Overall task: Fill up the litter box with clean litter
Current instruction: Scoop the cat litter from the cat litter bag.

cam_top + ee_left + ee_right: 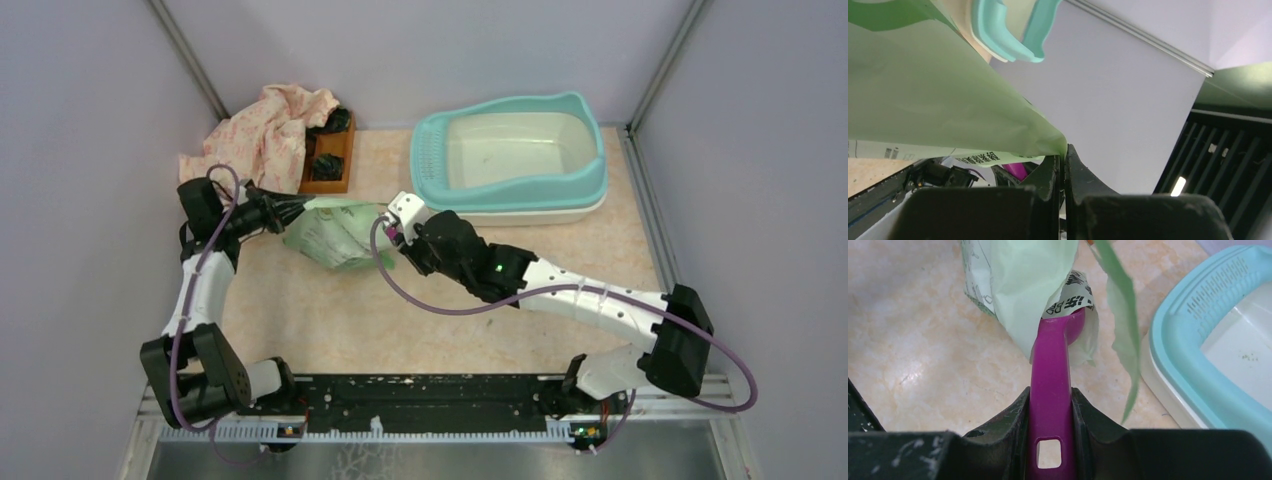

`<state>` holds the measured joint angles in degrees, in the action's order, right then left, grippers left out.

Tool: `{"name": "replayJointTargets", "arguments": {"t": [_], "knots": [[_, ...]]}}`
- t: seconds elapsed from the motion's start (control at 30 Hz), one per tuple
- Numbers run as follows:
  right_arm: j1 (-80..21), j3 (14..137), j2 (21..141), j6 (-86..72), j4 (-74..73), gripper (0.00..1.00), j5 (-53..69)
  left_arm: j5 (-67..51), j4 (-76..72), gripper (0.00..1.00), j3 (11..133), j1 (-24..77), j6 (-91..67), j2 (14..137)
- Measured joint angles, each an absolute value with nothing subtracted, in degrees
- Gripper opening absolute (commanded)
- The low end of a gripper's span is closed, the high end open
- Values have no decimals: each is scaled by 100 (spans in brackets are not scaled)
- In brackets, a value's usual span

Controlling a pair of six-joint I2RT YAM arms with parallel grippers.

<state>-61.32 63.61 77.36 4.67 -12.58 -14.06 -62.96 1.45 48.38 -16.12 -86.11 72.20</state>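
The litter box (432,160), teal-rimmed with a cream basin, stands at the back right; its rim also shows in the right wrist view (1188,340). The basin holds only a few green specks (1248,356). A pale green printed bag (335,235) lies left of it. My left gripper (1064,150) is shut on the bag's edge (1038,135), holding it up. My right gripper (1050,395) is shut on the handle of a purple scoop (1050,365). The scoop's head is inside the bag's mouth. The clean litter is hidden inside the bag.
A pink floral cloth (265,130) lies at the back left, partly over a small brown wooden tray (330,160) holding dark items. Grey walls close in the table on three sides. A black rail (430,395) runs along the near edge.
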Motion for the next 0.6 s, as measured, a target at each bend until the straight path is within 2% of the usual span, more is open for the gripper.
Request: {"name": "replayJointTargets", "arguments": {"t": [0.27,0.6], "knots": [[-6121,6357,7430,386,-950,0,-1319,-6484,-709,0,4757,-1584,-9354,6716],[-5765,5922,6261,178,-1107,0,-757,-6696,-3092,0,4305,-1114,-11266,6663]]}}
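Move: The litter bag's body lies about 13 cm to the right hand's left, 8 cm ahead and 14 cm lower; the scoop in that hand already has its bowl in the bag's mouth. From the right hand, the litter box is some 25 cm ahead and 23 cm to the right, and the wooden tray about 24 cm ahead and 16 cm left. For the left hand, already gripping the rim, the bag's body is about 6 cm right, level fore and aft, 18 cm below. Still pinching the bag's rim, the left hand pulls it up about 7 cm, easing back and right as its fingertips tilt up. The right hand keeps its grip on the scoop's handle and rises about as far, at first straight up, then also drawing right, away from the bag's body, its fingertips tipping up some 10 degrees towards level. ##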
